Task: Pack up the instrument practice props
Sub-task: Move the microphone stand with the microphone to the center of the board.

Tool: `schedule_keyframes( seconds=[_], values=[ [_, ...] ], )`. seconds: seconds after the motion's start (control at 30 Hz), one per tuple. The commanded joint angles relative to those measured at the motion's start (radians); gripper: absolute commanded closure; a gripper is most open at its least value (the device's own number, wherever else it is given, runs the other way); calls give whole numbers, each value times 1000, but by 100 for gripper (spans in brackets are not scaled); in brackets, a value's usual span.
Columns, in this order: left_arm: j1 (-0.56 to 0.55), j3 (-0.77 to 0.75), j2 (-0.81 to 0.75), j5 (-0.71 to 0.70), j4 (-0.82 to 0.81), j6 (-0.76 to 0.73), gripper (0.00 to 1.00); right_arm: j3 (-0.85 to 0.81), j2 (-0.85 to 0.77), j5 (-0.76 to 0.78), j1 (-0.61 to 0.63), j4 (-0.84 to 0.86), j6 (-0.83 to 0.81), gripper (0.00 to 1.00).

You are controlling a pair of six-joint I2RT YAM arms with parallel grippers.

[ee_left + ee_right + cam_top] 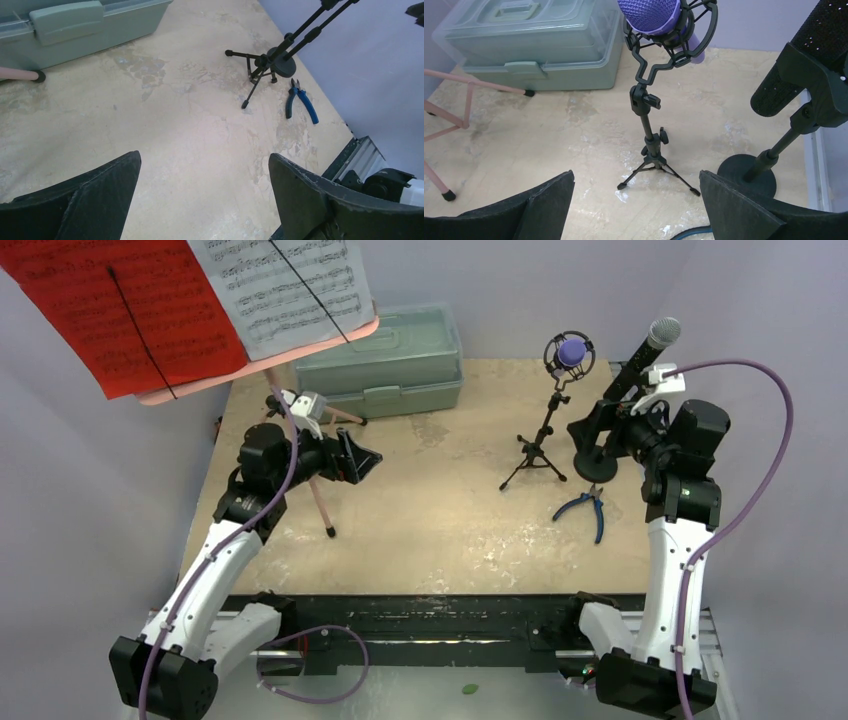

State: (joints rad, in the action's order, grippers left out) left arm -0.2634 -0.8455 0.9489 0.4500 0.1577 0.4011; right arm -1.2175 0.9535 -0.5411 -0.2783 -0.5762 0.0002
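The pink tripod [322, 502] stands at the far left; its tray [300, 348] carries a red sheet-music page [120, 310] and a white one [285, 285]. My left gripper [362, 460] is open and empty beside the tripod's legs, over bare table [204, 157]. The purple microphone [572, 352] sits in a black mount on a small tripod [654, 160]. The black silver-headed microphone [655, 340] stands on a round-base stand [746, 172]. My right gripper [603, 430] is open and empty, facing both stands [636, 175].
A grey-green plastic case [385, 360] sits shut at the back centre and shows in the right wrist view [529, 40]. Blue-handled pliers [585, 508] lie in front of the microphone stands. Purple walls close in on the left, right and back.
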Motion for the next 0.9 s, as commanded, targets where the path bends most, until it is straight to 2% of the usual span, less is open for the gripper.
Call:
schedule_keyframes(
  seconds=[0.0, 0.2, 0.37, 0.43, 0.57, 0.63, 0.73, 0.8, 0.87],
  values=[
    [-3, -29, -61, 55, -97, 51, 0, -1, 0, -46, -7, -12, -16, 1],
    [-4, -1, -84, 75, -133, 117, 0, -11, 4, -161, -7, -50, -124, 1],
    [-4, -21, -95, 66, 2, 79, 0, -42, 0, -310, -7, -182, -343, 1],
    [-4, 1, -134, 75, 19, 68, 0, -55, -7, -360, -6, -268, -442, 1],
    [-4, 71, -224, 63, -33, 93, 0, -3, -28, -482, -7, -309, -478, 1],
    [-4, 84, -244, 65, -72, 37, 0, 35, -39, -535, -6, -289, -504, 1],
    [-17, 53, -210, 85, -115, -58, 0, 89, -30, -597, -6, -183, -455, 1],
    [-20, 55, -163, 156, -247, -29, 0, 139, -10, -637, -7, -71, -390, 1],
    [-27, 57, -118, 203, -374, 52, 0, 148, 10, -564, -7, 14, -294, 1]
  ],
)
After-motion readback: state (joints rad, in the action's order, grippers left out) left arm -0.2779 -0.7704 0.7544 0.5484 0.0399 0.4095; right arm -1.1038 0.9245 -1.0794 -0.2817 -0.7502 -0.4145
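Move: The tripod microphone stand with the purple microphone stands about 15 cm ahead of the right hand and 3 cm to its left, its middle some 9 cm lower. The round-based microphone stand is about 14 cm ahead and 12 cm to the right; the pliers lie on the board, roughly 2 cm ahead and 9 cm right, 25 cm below. From the left hand the tripod stand is about 17 cm ahead and 45 cm to the right, about level. The tripod microphone stand isn't touched yet: the open right hand swings left and back across in front of it, some 7 cm left and 5 cm back, sinking about 4 cm, and turns counter-clockwise by about 35 degrees, so its fingers point well left of the stand. The open left hand, empty over the board, rises, dips, then rises again while drawing back, ending nearly 5 cm up and back with its fingers tipped up slightly. ##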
